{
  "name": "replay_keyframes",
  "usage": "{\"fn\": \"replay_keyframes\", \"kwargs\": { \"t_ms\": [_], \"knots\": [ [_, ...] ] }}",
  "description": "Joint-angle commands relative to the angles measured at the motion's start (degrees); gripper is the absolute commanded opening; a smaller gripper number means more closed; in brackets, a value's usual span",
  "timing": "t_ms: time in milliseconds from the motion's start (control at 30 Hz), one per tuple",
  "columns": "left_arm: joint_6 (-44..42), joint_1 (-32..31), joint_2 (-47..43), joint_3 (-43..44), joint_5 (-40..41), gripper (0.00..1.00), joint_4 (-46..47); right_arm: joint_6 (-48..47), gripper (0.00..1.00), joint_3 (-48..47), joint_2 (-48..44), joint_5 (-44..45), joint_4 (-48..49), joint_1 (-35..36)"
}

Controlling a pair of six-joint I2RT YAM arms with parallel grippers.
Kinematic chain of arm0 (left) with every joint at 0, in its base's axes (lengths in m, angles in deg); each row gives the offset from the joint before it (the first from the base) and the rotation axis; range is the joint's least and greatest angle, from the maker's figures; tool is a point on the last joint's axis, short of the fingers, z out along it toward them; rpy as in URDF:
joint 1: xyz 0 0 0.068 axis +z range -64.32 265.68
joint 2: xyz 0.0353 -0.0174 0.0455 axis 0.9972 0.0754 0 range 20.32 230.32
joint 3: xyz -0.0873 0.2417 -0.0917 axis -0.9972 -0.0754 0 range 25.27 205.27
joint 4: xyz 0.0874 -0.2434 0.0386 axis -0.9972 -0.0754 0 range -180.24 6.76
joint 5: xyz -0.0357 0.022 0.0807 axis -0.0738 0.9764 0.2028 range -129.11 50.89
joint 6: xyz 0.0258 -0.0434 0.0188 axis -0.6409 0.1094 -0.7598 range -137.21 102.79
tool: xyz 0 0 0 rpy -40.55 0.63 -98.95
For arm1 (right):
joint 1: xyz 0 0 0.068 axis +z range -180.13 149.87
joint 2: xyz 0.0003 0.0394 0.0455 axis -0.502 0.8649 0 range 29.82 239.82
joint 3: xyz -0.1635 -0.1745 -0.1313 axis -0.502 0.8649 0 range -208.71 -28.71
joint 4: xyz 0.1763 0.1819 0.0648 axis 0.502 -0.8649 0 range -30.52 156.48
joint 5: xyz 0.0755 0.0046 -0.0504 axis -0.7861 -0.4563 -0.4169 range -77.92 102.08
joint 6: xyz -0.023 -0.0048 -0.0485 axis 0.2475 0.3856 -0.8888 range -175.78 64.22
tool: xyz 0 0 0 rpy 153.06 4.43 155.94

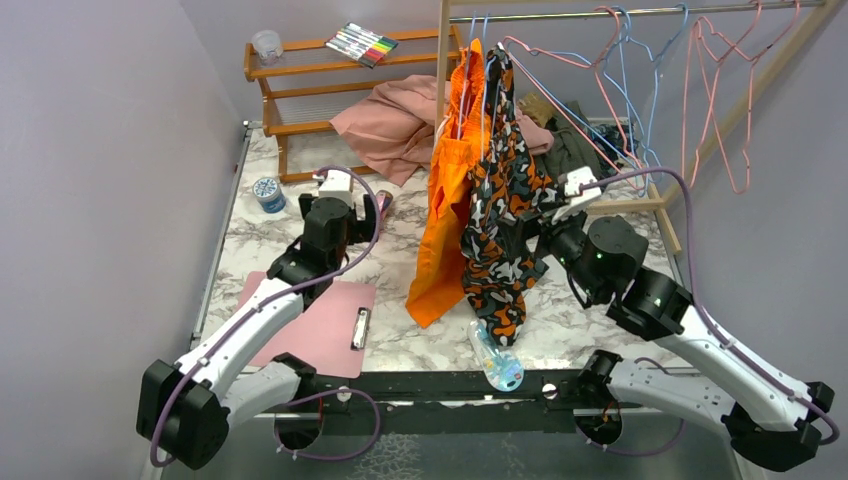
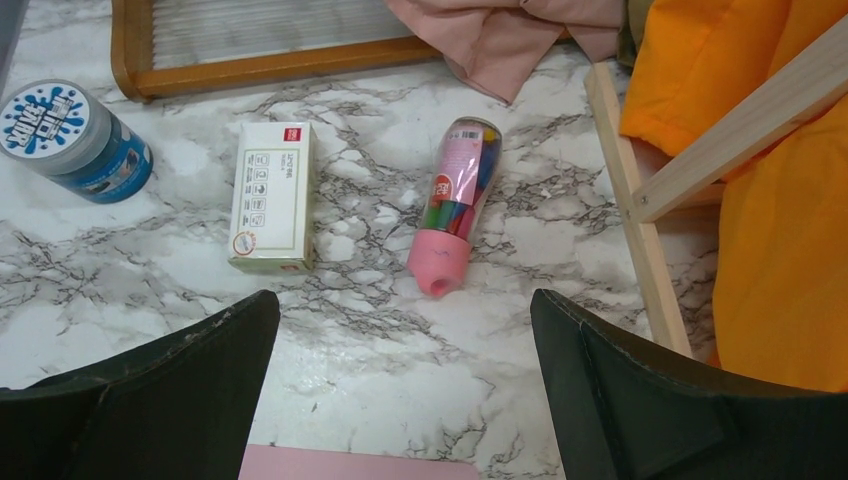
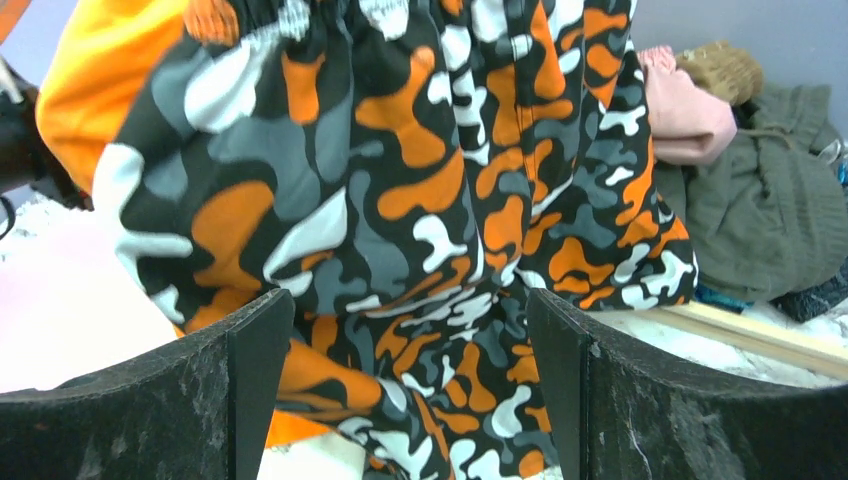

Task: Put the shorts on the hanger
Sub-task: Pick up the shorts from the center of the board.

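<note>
The dusty-pink shorts (image 1: 390,125) lie crumpled at the back of the table against the wooden shelf, and one edge shows in the left wrist view (image 2: 500,35). A pink wire hanger (image 1: 687,110) hangs on the rail at the back right. My left gripper (image 1: 350,205) is open well above the marble (image 2: 405,380), a short way in front of the shorts and holding nothing. My right gripper (image 3: 410,390) is open right up against the hanging camouflage garment (image 3: 400,180), whose cloth fills the gap between the fingers. In the top view the right fingers show in front of that garment.
A plain orange garment (image 1: 445,220) hangs beside the camouflage one. Light-blue hangers (image 1: 640,90) share the rail. A pink tube (image 2: 455,205), a small box (image 2: 272,195) and a blue can (image 2: 75,140) lie ahead of the left gripper. The rack's wooden base (image 2: 640,220) runs to the right. A pink clipboard (image 1: 315,325) lies near.
</note>
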State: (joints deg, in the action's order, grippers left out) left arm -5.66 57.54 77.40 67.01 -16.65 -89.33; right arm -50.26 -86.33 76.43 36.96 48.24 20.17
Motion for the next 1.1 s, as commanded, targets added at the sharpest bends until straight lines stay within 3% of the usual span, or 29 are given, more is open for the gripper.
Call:
{"fn": "replay_keyframes", "kwargs": {
  "t_ms": [0, 200, 433, 567, 900, 1067],
  "knots": [
    [2.9, 0.0, 4.0, 2.4, -0.8, 0.99, -0.5, 3.8, 0.88, 2.7, -3.4, -2.2, -4.8, 0.4],
    [12.8, 2.3, 10.5, 7.8, -2.8, 0.99, -0.8, 8.1, 0.87, 7.9, -6.8, -2.4, -5.3, 0.4],
    [23.0, 13.6, 25.1, 19.2, -19.5, 0.99, -0.7, 8.3, 0.87, 9.9, -7.5, -5.1, -4.6, 0.4],
    [27.0, 16.8, 31.6, 22.9, -23.6, 0.95, 4.2, 8.3, 0.87, 11.4, -7.9, -6.6, -3.8, 0.4],
    [24.1, 19.5, 46.8, 30.3, -22.8, 0.81, 11.7, 7.2, 0.86, 14.3, -9.7, -9.2, 0.2, 0.4],
    [20.6, 21.3, 49.9, 28.9, -25.1, 0.78, 19.4, 5.2, 0.86, 13.4, -10.5, -8.7, 0.4, 0.4]
  ]
}}
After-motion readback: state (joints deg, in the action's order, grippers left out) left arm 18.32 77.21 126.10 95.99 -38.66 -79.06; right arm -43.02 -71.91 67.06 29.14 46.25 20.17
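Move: From my left hand the pink shorts lie about 33 cm ahead, 7 cm to the right and 15 cm below. On the way, the marker bottle lies about 16 cm ahead and 3 cm right, the small box 15 cm ahead and 9 cm left, both some 18 cm down; the rack's front rail is 25 cm ahead, 10 cm left and 17 cm down. From my right hand the camouflage shorts hang about 8 cm ahead and 5 cm left, level with it, and the pink shorts lie roughly 40 cm ahead, 27 cm left and 28 cm below. I dip my left hand slightly, then send it forward about 19 cm towards the pink shorts, sinking to some 8 cm below its start. On the way I roll it nearly 30 degrees, left side down, tip it further downward and narrow the open fingers a little. Meanwhile my right hand, fingers still wide, sinks beside the hanging camouflage shorts and draws back a little, tipping down. ##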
